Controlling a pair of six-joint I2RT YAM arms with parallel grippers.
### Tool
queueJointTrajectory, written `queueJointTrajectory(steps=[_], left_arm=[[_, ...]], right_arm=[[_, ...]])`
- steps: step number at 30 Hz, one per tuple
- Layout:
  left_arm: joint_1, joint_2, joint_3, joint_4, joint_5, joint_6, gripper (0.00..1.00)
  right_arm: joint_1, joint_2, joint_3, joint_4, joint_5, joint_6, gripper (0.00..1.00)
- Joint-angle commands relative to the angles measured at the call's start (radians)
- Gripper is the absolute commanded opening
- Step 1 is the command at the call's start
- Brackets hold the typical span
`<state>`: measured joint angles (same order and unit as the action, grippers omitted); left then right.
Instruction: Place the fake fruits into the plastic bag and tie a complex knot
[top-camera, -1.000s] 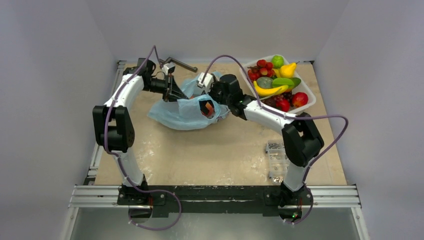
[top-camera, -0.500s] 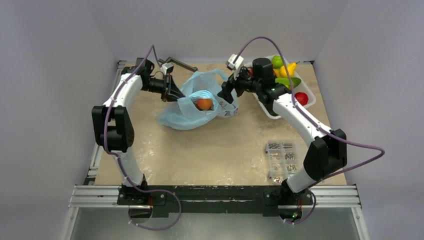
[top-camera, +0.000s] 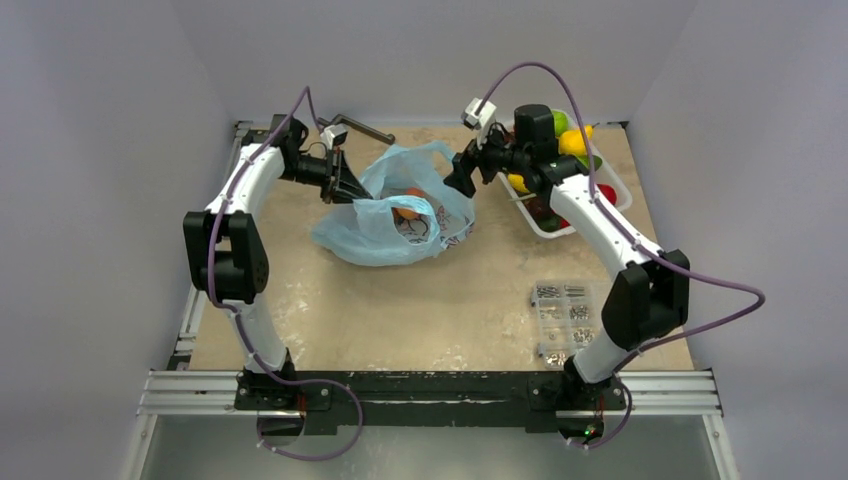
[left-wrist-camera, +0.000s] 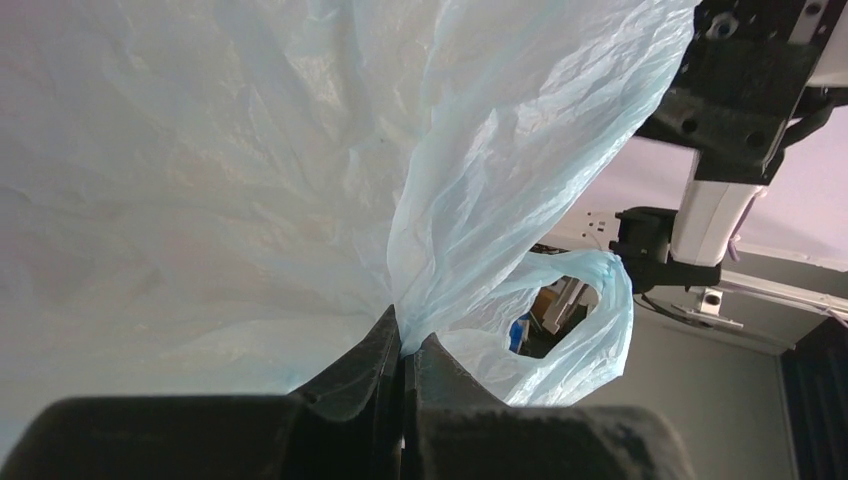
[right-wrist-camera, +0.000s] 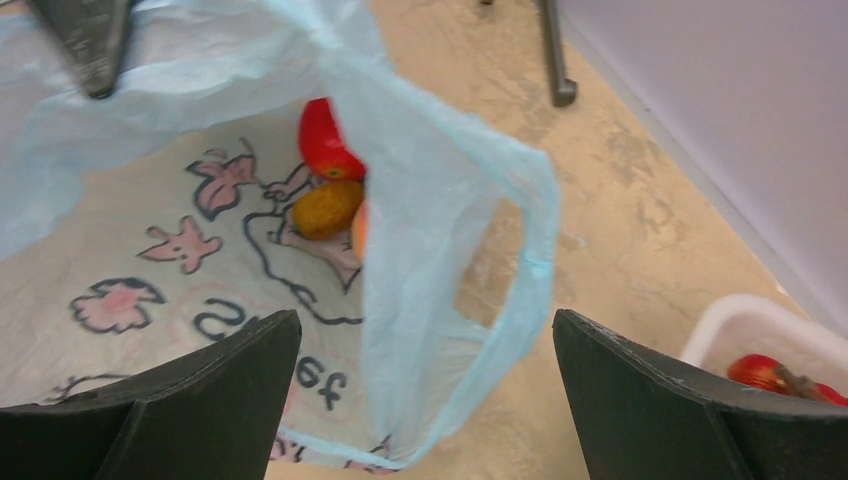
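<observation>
The light-blue plastic bag (top-camera: 385, 228) stands mid-table with its mouth held up. My left gripper (left-wrist-camera: 405, 345) is shut on the bag's rim (left-wrist-camera: 470, 200), and a handle loop (left-wrist-camera: 605, 320) hangs to its right. My right gripper (right-wrist-camera: 428, 320) is open just outside the bag's right side, with the other handle loop (right-wrist-camera: 530, 250) hanging between its fingers untouched. Inside the bag lie a red fruit (right-wrist-camera: 325, 140), a brown one (right-wrist-camera: 327, 208) and an orange one (top-camera: 408, 207). More fake fruits (top-camera: 573, 142) sit in the tray, partly hidden by the right arm.
The white tray (top-camera: 548, 228) stands at the back right, its corner (right-wrist-camera: 740, 325) close beside my right gripper. A clear box of screws (top-camera: 563, 316) lies front right. A metal tool (top-camera: 362, 127) lies near the back wall behind the bag.
My right gripper has come out of the bag and drawn back toward the tray, leaving fruit inside. The bag now stands taller and more open. The left gripper has kept its hold.
</observation>
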<state>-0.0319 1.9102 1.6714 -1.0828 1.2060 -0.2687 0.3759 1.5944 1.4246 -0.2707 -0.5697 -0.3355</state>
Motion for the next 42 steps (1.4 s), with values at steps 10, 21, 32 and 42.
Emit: queueJointTrajectory(steps=[10,21,32,42], left_arm=[[0.013,0.022,0.085,-0.071,-0.001,0.073,0.00],[0.109,0.094,0.352,-0.070,-0.161,0.143,0.27],[0.146,-0.150,0.452,0.235,-0.240,0.263,1.00],[-0.119,-0.459,0.317,-0.246,-0.179,0.830,0.99]], right_arm=[[-0.068,0.294,0.164,0.104,-0.012,0.069,0.92],[-0.071,0.119,0.146,0.073,-0.300,0.242,0.00],[-0.069,-0.109,0.005,0.362,-0.357,0.766,0.00],[-0.063,-0.210,-0.074,0.441,-0.256,0.843,0.00]])
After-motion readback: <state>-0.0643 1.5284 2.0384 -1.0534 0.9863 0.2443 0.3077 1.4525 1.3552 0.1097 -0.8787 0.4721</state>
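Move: The free handle of the plastic bag is about 7 cm ahead of the open right hand, almost in line sideways (1 cm to its right) and some 11 cm below. The fruits already bagged lie about 9 cm left, 4 cm ahead and 20 cm below; the fruit tray's middle is roughly 24 cm right, 10 cm ahead and 20 cm below. From the left hand, still pinching the bag's other side, the free handle is about 13 cm ahead, 18 cm right and 8 cm below. Closing fully, the right fingers pinch the bag's free handle after a reach of some 8 cm forward, then 11 cm down; that hand hauls it up about 24 cm and back about 13, tilting some 30 degrees. Meanwhile the left fingers open wide and let go of the bag; the hand swings forward and left, clear of it, then rises roughly 19 cm and draws back, rolling about 70 degrees. ##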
